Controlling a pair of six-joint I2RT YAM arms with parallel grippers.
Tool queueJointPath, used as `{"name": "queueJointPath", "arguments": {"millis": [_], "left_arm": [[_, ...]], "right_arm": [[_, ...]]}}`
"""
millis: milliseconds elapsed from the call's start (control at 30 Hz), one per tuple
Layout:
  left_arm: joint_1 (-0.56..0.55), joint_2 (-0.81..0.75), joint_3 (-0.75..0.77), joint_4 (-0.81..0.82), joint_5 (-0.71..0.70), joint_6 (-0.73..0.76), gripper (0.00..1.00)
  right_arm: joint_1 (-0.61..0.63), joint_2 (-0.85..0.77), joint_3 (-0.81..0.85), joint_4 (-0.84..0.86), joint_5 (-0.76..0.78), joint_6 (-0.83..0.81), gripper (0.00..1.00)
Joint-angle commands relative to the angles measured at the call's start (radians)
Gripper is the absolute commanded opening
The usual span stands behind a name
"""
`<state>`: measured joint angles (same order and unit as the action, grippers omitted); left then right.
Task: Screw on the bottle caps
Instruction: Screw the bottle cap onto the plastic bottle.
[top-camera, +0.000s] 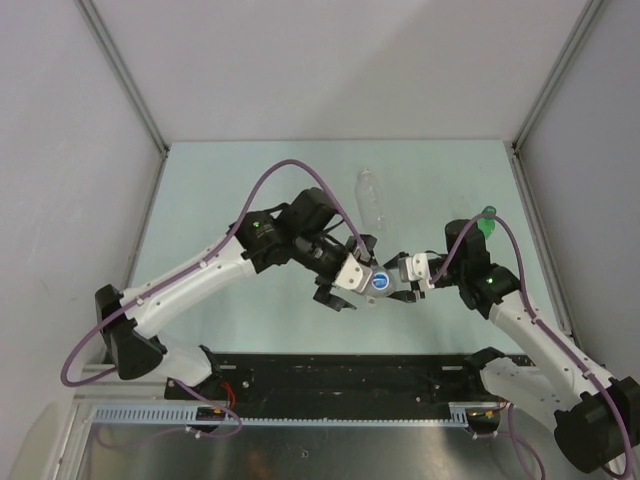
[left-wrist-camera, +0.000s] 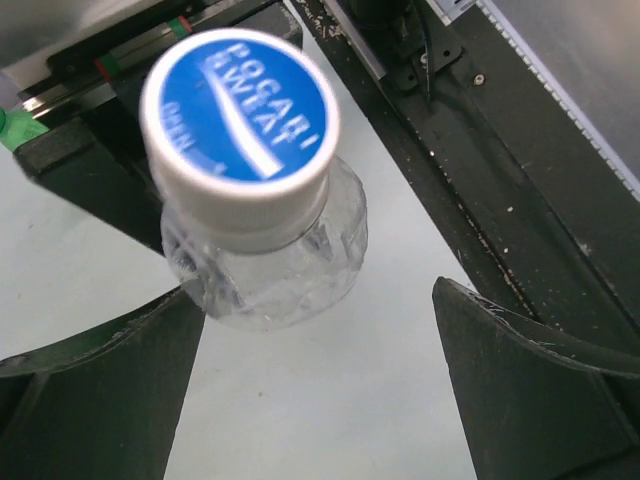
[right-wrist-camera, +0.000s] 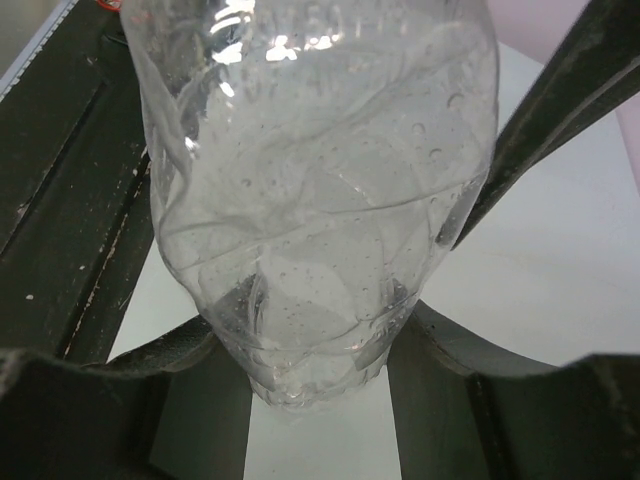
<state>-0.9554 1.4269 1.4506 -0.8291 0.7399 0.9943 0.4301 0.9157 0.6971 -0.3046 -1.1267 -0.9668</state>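
Note:
A clear ribbed bottle (right-wrist-camera: 320, 190) is held upright by my right gripper (right-wrist-camera: 315, 335), whose jaws are shut on its lower body. A white cap with a blue printed top (left-wrist-camera: 240, 130) sits on its neck; it also shows in the top view (top-camera: 381, 282). My left gripper (left-wrist-camera: 315, 300) is open, its fingers wide apart on either side below the cap and not gripping it. In the top view my left gripper (top-camera: 358, 272) and right gripper (top-camera: 402, 280) meet at this bottle. A second clear bottle (top-camera: 372, 200) lies behind. A green bottle (top-camera: 487, 222) peeks from behind the right arm.
The black base rail (top-camera: 350, 375) runs along the near edge, right below the held bottle. Grey walls close in the table on the left, back and right. No loose caps show.

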Motion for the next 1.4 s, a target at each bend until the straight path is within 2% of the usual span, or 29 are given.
{"name": "queueJointPath", "arguments": {"millis": [0,100,167,300,400,600,767,867,1000,1200,1367], "left_arm": [[0.067,-0.021,0.066,-0.007,0.143,-0.054,0.99],[0.119,0.001,0.102,0.026,0.153,-0.145,1.00],[0.141,0.011,0.102,0.128,0.080,-0.290,0.99],[0.156,-0.001,0.060,0.373,-0.345,-0.614,0.99],[0.162,-0.043,0.028,0.437,-0.547,-0.775,0.99],[0.140,-0.161,-0.074,0.496,-0.735,-0.989,0.99],[0.052,-0.178,-0.014,0.501,-0.977,-1.096,1.00],[0.029,-0.154,0.080,0.499,-1.054,-1.239,0.99],[0.019,-0.108,0.154,0.497,-1.049,-1.376,0.99],[0.010,-0.055,0.201,0.494,-1.113,-1.461,0.97],[-0.004,0.017,0.243,0.489,-1.080,-1.491,0.94]], "right_arm": [[0.005,-0.007,0.038,0.007,-0.035,-0.016,0.00],[0.004,0.000,0.038,0.033,-0.010,0.026,0.00],[0.003,0.011,0.037,0.083,0.028,0.094,0.00],[0.003,0.047,0.036,0.216,0.190,0.294,0.00],[0.003,0.076,0.028,0.344,0.347,0.444,0.00],[0.007,0.099,-0.001,0.578,0.707,0.709,0.00],[0.099,0.139,-0.007,0.651,1.108,0.752,0.00],[0.169,0.168,-0.008,0.684,1.285,0.731,0.00],[0.223,0.195,-0.020,0.746,1.377,0.728,0.00],[0.275,0.233,-0.060,0.875,1.481,0.704,0.00],[0.307,0.289,-0.076,0.968,1.564,0.675,0.00]]}}
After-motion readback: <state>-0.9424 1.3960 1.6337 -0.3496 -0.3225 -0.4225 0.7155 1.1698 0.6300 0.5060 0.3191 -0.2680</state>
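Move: Just above the left hand, some 7 cm up, 2 cm back and 3 cm to its right, is the blue cap on the clear bottle that the right fingers already grip. The right hand carries this bottle to open table roughly 18 cm ahead, 4 cm to its right and 20 cm below. From the right hand, the lying bottle is about 24 cm ahead, 1 cm left; the green bottle 15 cm ahead, 23 cm right; the loose white cap lies almost straight beneath, 2 cm left. Swinging away from the capped bottle with fingers still wide open, the left hand goes forward about 14 cm, then climbs, ending some 16 cm higher and turned roughly 80 degrees counter-clockwise to point forward-right. After a brief hold, the right arm keeps its grip low on the bottle and carries it about 17 cm forward towards the lying bottle, slowing while turning some 70 degrees clockwise. ##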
